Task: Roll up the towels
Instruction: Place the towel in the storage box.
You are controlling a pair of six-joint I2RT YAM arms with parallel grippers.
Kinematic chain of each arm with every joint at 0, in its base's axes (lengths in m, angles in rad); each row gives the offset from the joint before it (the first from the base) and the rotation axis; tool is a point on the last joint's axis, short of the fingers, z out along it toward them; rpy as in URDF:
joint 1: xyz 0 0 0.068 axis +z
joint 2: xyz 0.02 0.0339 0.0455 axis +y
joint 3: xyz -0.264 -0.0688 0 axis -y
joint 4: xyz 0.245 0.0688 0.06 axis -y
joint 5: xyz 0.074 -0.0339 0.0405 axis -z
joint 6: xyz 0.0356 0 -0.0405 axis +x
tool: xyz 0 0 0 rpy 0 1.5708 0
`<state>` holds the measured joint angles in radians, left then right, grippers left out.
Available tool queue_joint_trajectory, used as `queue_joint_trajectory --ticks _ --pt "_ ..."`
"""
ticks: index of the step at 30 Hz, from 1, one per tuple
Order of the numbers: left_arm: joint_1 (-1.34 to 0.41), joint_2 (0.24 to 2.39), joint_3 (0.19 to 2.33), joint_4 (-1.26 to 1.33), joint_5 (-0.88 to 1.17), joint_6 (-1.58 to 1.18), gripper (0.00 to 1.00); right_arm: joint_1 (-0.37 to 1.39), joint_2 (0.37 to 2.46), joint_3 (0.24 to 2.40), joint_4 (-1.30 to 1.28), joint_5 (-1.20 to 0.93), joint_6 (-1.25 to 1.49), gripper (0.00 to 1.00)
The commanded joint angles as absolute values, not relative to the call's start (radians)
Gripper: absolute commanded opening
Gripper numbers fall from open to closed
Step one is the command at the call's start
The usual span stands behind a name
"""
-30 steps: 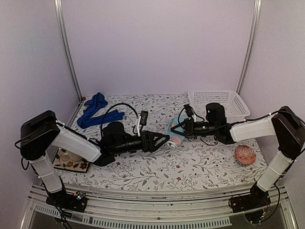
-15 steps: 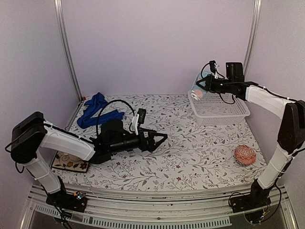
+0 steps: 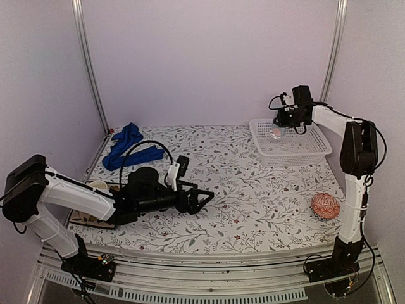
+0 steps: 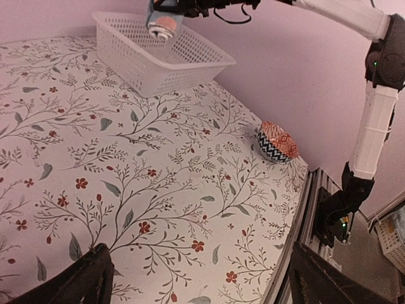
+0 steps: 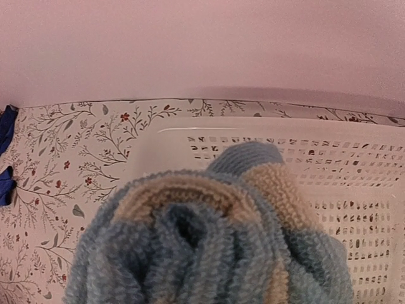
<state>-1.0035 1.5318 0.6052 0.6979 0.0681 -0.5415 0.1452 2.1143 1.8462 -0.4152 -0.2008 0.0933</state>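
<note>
The light-blue towel (image 3: 276,132) is a rolled cylinder with orange and white bands, and my right gripper (image 3: 283,120) is shut on it just above the white basket (image 3: 297,152). It fills the right wrist view (image 5: 209,247), hiding the fingers, and shows at the top of the left wrist view (image 4: 161,22). A long royal-blue towel (image 3: 126,144) lies crumpled at the back left of the table. Low over the middle-left of the table, my left gripper (image 3: 202,197) stands open with nothing between its fingers (image 4: 88,285).
The basket (image 4: 164,69) sits at the back right against the wall. A round pink-red patterned bowl (image 3: 325,206) rests near the table's right front edge, also in the left wrist view (image 4: 277,141). A patterned square piece (image 3: 95,218) lies under the left arm.
My right arm lifted the rolled light-blue towel from the table's middle to above the basket, then lower toward it. My left gripper opened a little wider and drew back slightly left.
</note>
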Motion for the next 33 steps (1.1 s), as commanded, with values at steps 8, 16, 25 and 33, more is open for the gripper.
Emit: queue_joint_trajectory --ticks 8,16,25,33 --pt "-1.024 1.481 0.549 0.627 0.021 -0.479 0.97 0.077 2.240 1.976 -0.629 -0.048 -0.095 0.07" --pt "-1.025 1.471 0.539 0.613 0.036 -0.452 0.97 0.070 2.243 1.959 -0.792 -0.053 -0.138 0.07" --pt "-1.024 1.462 0.554 0.593 0.057 -0.423 0.97 0.069 2.083 1.742 -0.866 -0.068 -0.159 0.04" --pt "-1.024 1.484 0.562 0.623 0.104 -0.431 0.97 0.072 1.907 1.559 -0.842 -0.199 -0.165 0.04"
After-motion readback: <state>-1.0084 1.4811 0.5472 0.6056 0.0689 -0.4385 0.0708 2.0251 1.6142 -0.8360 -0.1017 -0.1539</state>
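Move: The right hand holds the rolled towel above the far left part of the storage box, whose middle lies about 7 cm back, 6 cm to its right and some 12 cm below. The patterned bowl stands roughly 32 cm back and 12 cm to the right of this hand, 15 cm lower. From the empty left hand the box's middle is some 29 cm ahead, 36 cm to the right and 11 cm below. Rightward and down first, then mostly back towards the robot, the right hand brings the gripped towel into the storage box, sinking about 10 cm and ending some 12 cm nearer the base. Its wrist tips about 30 degrees to point more steeply down, and the towel bears on the box's near wall. The open left hand sinks a little. ##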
